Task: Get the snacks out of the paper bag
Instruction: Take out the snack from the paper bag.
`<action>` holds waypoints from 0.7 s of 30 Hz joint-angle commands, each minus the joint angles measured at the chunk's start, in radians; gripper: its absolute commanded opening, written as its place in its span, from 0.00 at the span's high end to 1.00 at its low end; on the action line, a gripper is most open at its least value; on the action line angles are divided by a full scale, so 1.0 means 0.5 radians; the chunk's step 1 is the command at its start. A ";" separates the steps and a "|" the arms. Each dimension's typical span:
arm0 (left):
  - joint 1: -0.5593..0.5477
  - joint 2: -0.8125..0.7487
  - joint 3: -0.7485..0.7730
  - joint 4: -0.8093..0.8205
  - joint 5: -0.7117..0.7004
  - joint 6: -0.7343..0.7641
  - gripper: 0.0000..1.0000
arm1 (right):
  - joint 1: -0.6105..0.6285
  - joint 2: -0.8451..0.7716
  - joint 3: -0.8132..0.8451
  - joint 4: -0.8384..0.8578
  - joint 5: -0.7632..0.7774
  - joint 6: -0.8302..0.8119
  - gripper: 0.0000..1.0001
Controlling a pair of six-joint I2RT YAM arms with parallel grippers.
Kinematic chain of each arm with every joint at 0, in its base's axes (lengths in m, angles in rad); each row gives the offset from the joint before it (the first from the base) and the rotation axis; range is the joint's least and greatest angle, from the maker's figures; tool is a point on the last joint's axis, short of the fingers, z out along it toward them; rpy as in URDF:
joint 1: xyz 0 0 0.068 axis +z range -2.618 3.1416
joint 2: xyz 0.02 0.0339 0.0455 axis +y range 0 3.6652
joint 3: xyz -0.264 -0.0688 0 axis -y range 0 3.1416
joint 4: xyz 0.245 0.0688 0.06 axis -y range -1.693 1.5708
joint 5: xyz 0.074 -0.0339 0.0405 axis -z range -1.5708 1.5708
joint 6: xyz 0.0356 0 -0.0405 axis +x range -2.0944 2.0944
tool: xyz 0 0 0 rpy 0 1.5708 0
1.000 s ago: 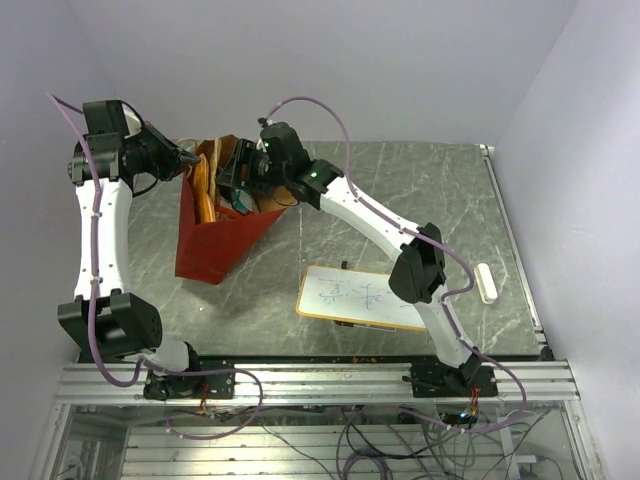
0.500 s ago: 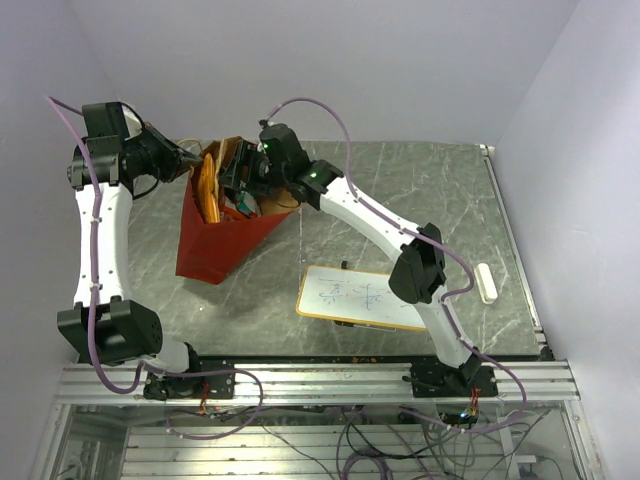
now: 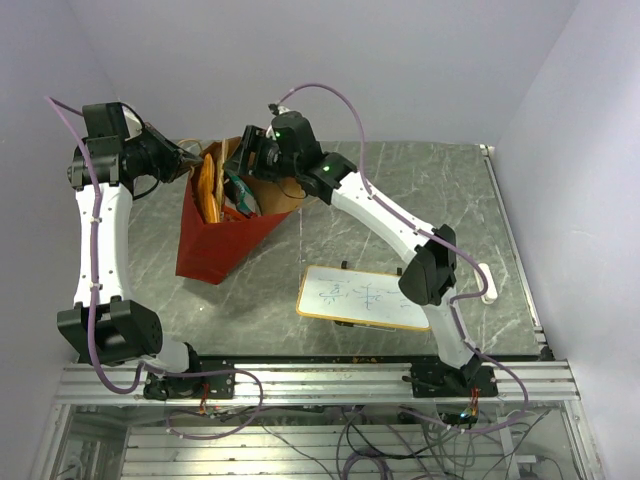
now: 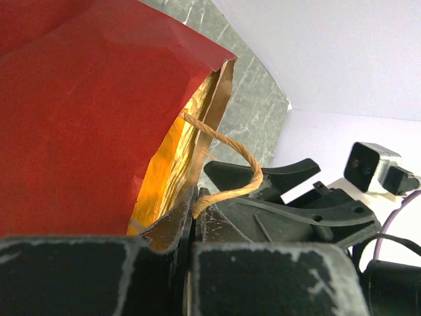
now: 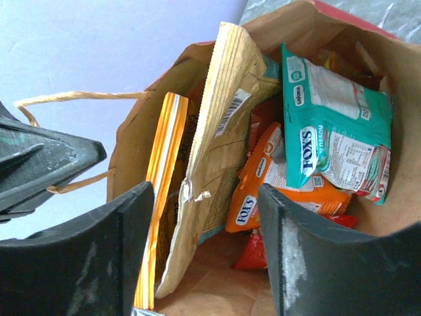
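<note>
The paper bag (image 3: 213, 243) stands at the table's left, red outside, its mouth open and tilted. My left gripper (image 3: 191, 163) is shut on the bag's string handle (image 4: 238, 160) at the rim; the pinch shows in the left wrist view (image 4: 193, 201). My right gripper (image 3: 246, 160) hovers open over the mouth with nothing between its fingers (image 5: 207, 220). Inside lie the snacks: a tall tan chip bag (image 5: 220, 151), an orange-edged packet (image 5: 162, 178), a teal packet (image 5: 332, 128), an orange packet (image 5: 279, 187) and a red one (image 5: 253, 253).
A yellow-framed whiteboard (image 3: 365, 297) lies flat at front centre, under my right arm's elbow. A small white bar (image 3: 487, 281) sits near the right edge. Walls close in at the back and both sides. My left gripper's black fingers (image 5: 39, 164) show beside the bag's rim.
My right gripper has lifted up and back from the bag's mouth, so more of the packets show. My left gripper has kept its hold on the handle without moving.
</note>
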 commanded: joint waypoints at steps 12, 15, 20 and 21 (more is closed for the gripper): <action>-0.023 -0.126 -0.094 0.110 0.108 -0.080 0.93 | 0.062 0.236 0.138 -0.065 -0.032 0.008 0.45; -0.026 -0.131 -0.096 0.106 0.106 -0.078 0.93 | 0.065 0.261 0.137 -0.107 0.003 0.025 0.54; -0.031 -0.139 -0.128 0.146 0.109 -0.112 0.93 | 0.089 0.332 0.216 -0.118 -0.004 0.015 0.64; -0.032 -0.139 -0.135 0.155 0.106 -0.118 0.93 | 0.096 0.343 0.238 -0.121 -0.003 0.006 0.66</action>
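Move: The tan packet stands upright in the paper bag, its middle about 3 cm left, 2 cm back and 9 cm below the right hand. The orange-striped packet is some 4 cm farther left and level front to back; the green packet is about 2 cm right of the hand, 2 cm back and deeper, some 12 cm down. From the left hand, the tan packet is about 7 cm right, 3 cm back and 10 cm down. The right hand sinks about 6 cm, drifting 3 cm left, fingers closing partway around the tan packet's upper edge. ##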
